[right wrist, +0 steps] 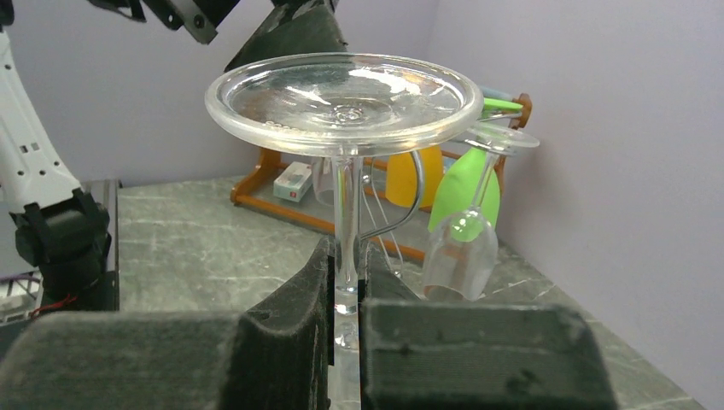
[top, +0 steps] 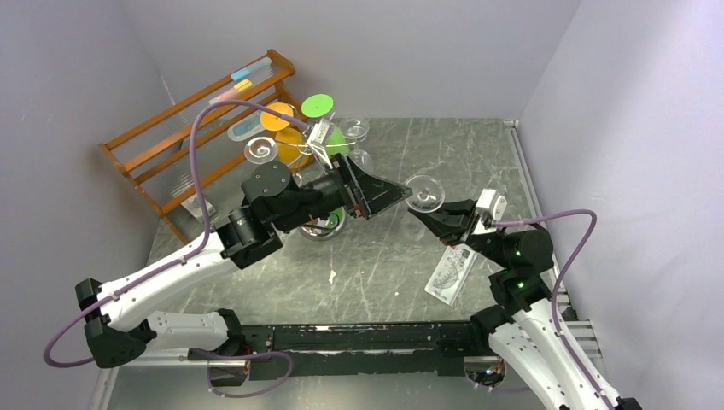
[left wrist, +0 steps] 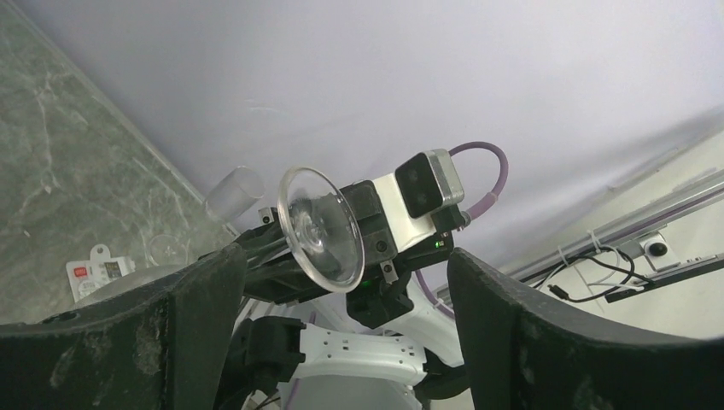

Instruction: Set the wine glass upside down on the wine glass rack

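The clear wine glass [top: 424, 194] is held upside down, foot up, with my right gripper [top: 427, 215] shut on its stem [right wrist: 344, 222]. In the right wrist view its round foot [right wrist: 341, 102] fills the top and my right gripper [right wrist: 346, 299] pinches the stem below it. My left gripper [top: 394, 195] stands open just left of the glass, nothing between its fingers [left wrist: 196, 316], facing the foot [left wrist: 320, 226]. The wine glass rack [top: 323, 229], a chrome wire stand, stands behind the left arm, left of the held glass. Its curled arm [right wrist: 414, 196] shows beyond the stem.
Orange [top: 277, 117], green [top: 317, 105] and clear [top: 353, 130] glasses hang on the chrome stand. A slanted brown wooden rack [top: 196, 128] leans at the back left. A flat plastic packet [top: 451, 275] lies by the right arm. Walls close in on three sides.
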Controlling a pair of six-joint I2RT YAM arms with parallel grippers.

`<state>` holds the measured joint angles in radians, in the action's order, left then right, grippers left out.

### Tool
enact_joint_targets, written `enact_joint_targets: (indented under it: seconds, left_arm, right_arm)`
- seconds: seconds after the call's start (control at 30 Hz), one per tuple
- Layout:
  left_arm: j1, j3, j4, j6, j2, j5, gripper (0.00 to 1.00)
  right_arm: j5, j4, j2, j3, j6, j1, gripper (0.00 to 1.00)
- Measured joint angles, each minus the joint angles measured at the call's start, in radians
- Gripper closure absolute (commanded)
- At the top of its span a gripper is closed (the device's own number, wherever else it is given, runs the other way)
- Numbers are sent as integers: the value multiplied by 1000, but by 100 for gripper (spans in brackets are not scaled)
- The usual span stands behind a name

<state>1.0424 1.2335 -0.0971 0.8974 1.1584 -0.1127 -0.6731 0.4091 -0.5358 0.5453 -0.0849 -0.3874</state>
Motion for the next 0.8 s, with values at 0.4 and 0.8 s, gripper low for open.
enact_joint_targets:
  seconds: [0.4, 0.8]
  left_arm:
    - [-19, 82, 51, 42, 108, -77, 45]
    - [-73, 82, 64, 110, 122, -211, 61]
  right_arm:
    - [-76, 92, 5, -47, -31, 0, 100]
    - [-79, 123, -3, -66, -44, 0, 100]
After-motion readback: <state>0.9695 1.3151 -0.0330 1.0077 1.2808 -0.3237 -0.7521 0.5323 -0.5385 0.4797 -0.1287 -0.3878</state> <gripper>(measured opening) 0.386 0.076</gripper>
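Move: The wine glass, upside down with its stem already in the right fingers, has its foot about 5 cm to the left hand's right, 1 cm ahead and 3 cm below; from the right hand the foot is some 5 cm straight above. On the rack, the hanging clear glass has its foot about 15 cm ahead, 9 cm left and 5 cm below the left hand; the rack's hub lies roughly 10 cm ahead, 18 cm left and 5 cm below it. The glass's foot is taken between the left fingertips, one pad to either side of the disc: the left hand slides right and sinks, a bit over 2 cm each, turning about 10 degrees, while its wide-open fingers close to under half. The right hand keeps its pinch on the stem, easing back and down about 1 cm each and turning slightly counter-clockwise. ##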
